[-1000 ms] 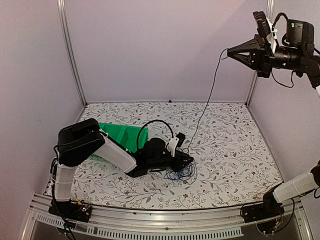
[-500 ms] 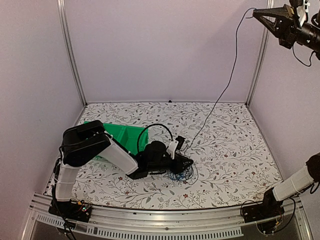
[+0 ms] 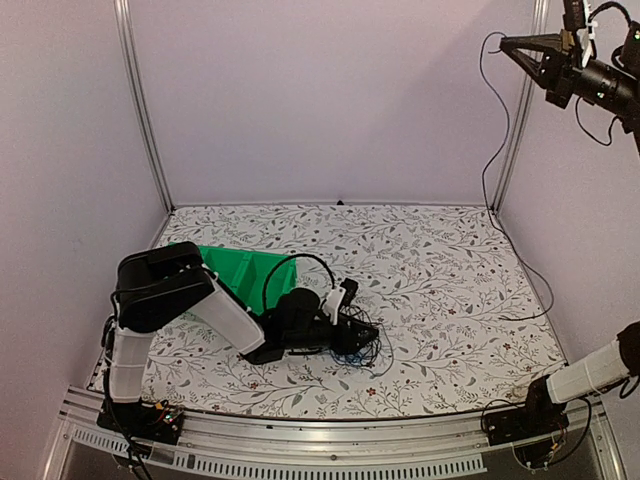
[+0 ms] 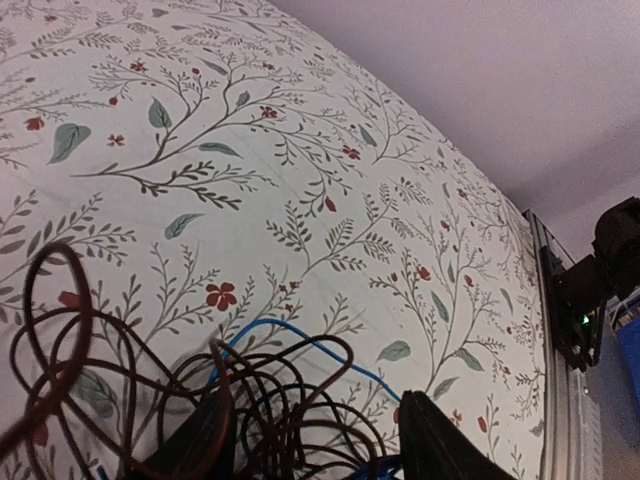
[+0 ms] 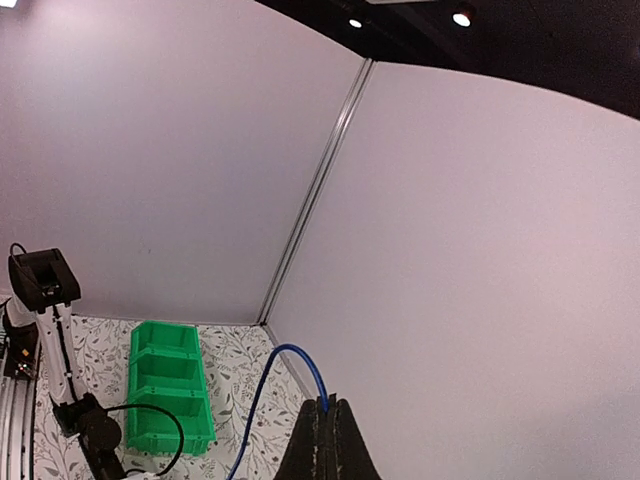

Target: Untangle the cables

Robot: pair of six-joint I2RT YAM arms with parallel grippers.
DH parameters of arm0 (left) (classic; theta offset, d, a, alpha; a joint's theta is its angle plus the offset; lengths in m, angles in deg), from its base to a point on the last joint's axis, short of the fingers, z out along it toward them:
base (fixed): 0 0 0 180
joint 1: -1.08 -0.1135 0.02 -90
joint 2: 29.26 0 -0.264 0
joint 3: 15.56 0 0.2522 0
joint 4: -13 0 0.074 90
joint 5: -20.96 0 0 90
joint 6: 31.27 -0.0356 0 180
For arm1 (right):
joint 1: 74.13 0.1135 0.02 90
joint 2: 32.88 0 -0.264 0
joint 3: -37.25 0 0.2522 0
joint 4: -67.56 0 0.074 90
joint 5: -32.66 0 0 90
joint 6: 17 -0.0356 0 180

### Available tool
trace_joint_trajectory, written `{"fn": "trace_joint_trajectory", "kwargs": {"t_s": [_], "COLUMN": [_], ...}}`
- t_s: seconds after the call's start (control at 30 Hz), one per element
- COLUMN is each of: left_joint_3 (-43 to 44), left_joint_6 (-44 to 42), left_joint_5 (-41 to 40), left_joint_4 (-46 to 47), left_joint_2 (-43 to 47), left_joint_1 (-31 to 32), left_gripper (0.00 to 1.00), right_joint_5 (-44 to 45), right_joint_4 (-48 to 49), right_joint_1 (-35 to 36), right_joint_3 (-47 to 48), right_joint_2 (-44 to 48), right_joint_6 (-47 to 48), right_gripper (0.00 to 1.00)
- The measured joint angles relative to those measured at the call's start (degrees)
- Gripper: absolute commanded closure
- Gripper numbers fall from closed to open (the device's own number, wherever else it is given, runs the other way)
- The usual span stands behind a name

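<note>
The cables (image 3: 364,348) lie as a small blue and black snarl on the floral table. My left gripper (image 3: 358,332) rests low right at it. In the left wrist view its fingers (image 4: 205,440) stand apart, open, with dark loops and a blue strand of the cables (image 4: 268,385) between them. My right gripper (image 3: 508,44) is raised high in the far right corner, shut on one blue cable (image 5: 262,375). That cable (image 3: 481,75) hangs slack down the right wall to the table.
A green bin (image 3: 240,268) with compartments lies behind the left arm, also seen from above as the green bin (image 5: 165,385). Metal frame posts (image 3: 512,140) stand at the back corners. A rail (image 3: 300,440) runs along the near edge.
The cable, earlier taut from the snarl to the right gripper, now hangs slack by the right wall. The right gripper rose toward the corner. The left jaws opened wider and shifted slightly left.
</note>
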Motion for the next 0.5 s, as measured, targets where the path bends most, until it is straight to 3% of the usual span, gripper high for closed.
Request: {"fn": "trace_joint_trajectory", "kwargs": {"t_s": [0.03,0.1,0.17,0.3,0.5], "left_joint_3": [-0.94,-2.54,-2.93,-2.54,0.70], "left_joint_6": [-0.04,-0.11,-0.63,-2.01,-4.85], "left_joint_5": [0.22,0.96,1.92,2.32,-2.69], "left_joint_4": [0.22,0.24,0.00,-2.40,-13.00], "left_joint_2": [1.11,4.09,7.13,14.25,20.52], "left_joint_1": [0.00,0.04,0.33,1.16,3.04], "left_gripper": [0.38,0.24,0.21,0.21,0.25], "right_joint_5": [0.46,1.05,1.53,2.10,0.09], "right_joint_4": [0.20,0.24,0.22,0.83,3.80], "right_joint_1": [0.00,-0.04,-0.09,-0.22,-0.26], "right_joint_3": [-4.55,-12.83,-19.50,-33.99,-46.77], "right_joint_2": [0.59,1.38,1.92,4.74,9.14], "right_joint_6": [0.44,1.33,2.05,3.63,4.55], "right_gripper": [1.00,1.00,1.00,1.00,1.00]}}
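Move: The tangle of cables lies right at the left fingers, its middle about 2 cm back, 2 cm left and 2 cm below that hand. The green bins stand some 32 cm to the left hand's left and 16 cm farther out, near its height. From the right hand, high up with one cable already pulled free, the tangle is about 18 cm to the left, roughly level in reach and 61 cm below. The freed cable, still pinched in the shut right fingers, comes down about 24 cm towards the table beside the tangle, first easing some 7 cm forward while the wrist tips about 30 degrees downward. The tangle is left behind by the left hand, which opens wider, comes free of the loops and rises some 13 cm, edging slightly back. ##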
